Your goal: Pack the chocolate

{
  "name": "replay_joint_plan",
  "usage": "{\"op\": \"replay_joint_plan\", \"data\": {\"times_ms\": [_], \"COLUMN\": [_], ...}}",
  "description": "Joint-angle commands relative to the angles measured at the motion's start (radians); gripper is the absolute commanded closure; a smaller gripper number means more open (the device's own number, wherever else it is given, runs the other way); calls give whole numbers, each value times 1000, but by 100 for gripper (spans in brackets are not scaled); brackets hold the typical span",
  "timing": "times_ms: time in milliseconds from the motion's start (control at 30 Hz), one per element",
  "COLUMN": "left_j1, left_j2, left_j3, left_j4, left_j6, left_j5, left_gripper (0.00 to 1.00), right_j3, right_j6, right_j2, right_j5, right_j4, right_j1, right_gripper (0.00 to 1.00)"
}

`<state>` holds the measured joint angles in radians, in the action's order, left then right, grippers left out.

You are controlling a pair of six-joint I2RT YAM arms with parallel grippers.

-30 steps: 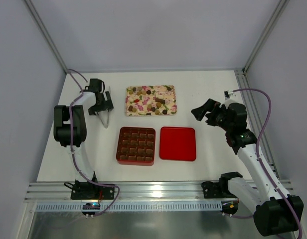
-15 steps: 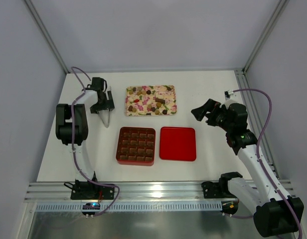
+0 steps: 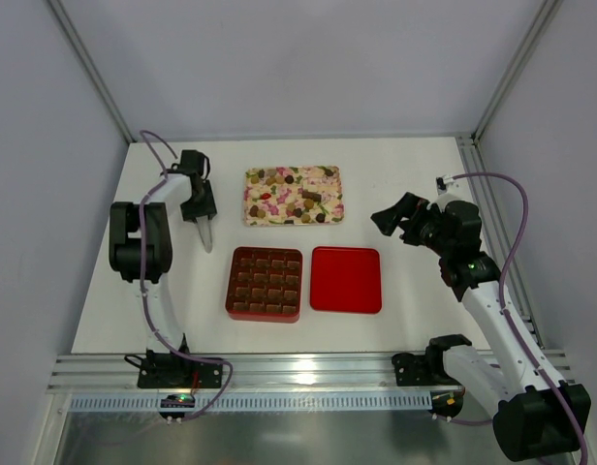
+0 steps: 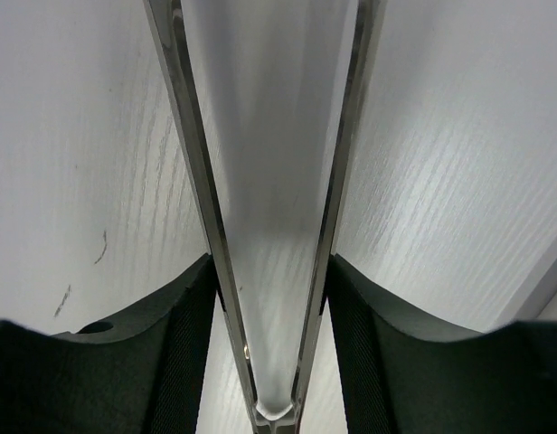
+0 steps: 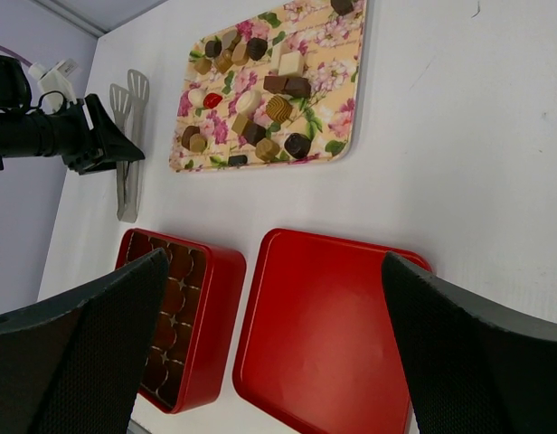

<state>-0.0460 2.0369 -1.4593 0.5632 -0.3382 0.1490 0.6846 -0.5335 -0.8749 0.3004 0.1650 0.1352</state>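
The chocolate lies as several small brown pieces on the floral tray, and shows in the right wrist view too. The red box with brown cells stands in front of it, its flat red lid beside it on the right. My left gripper is left of the tray, its fingers closed against both arms of metal tongs lying on the table. My right gripper is open and empty, up above the table right of the lid.
The tongs point toward the box's left side. White tabletop runs around the box and tray. Frame posts and grey walls close in the back and sides. A rail runs along the near edge.
My left gripper has narrowed around the tongs' handle end and shifted slightly back. The right arm, box, lid and tray have not moved.
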Motion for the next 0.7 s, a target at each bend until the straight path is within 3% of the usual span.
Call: {"op": "replay_joint_plan", "data": {"times_ms": [0, 667], "left_j1": [-15, -94], "left_j2": [-92, -325], "left_j3": [-53, -118], "left_j4": [96, 354], "left_j6": [-15, -39], "left_j5": [50, 69], "left_gripper": [50, 48], "right_j3": [6, 12], "right_j6": [-5, -8], "right_j2": [16, -4], "right_j5": [13, 23], "right_j4": [-36, -25], "right_j1": [-2, 0], "right_gripper": [0, 0]}}
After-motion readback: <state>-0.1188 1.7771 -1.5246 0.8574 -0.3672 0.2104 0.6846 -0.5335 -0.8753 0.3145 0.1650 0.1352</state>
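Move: The left hand already grips the tongs close to the table. From it, the tray of chocolates lies about 26 cm right and 6 cm ahead; the chocolate box is some 16 cm right and 19 cm back, and the red lid 37 cm right and 18 cm back. From the idle right hand, that tray is roughly 26 cm left, 21 cm ahead and 20 cm down. Keeping its grip, the left hand lifts the tongs about 10 cm and draws back some 4 cm. ##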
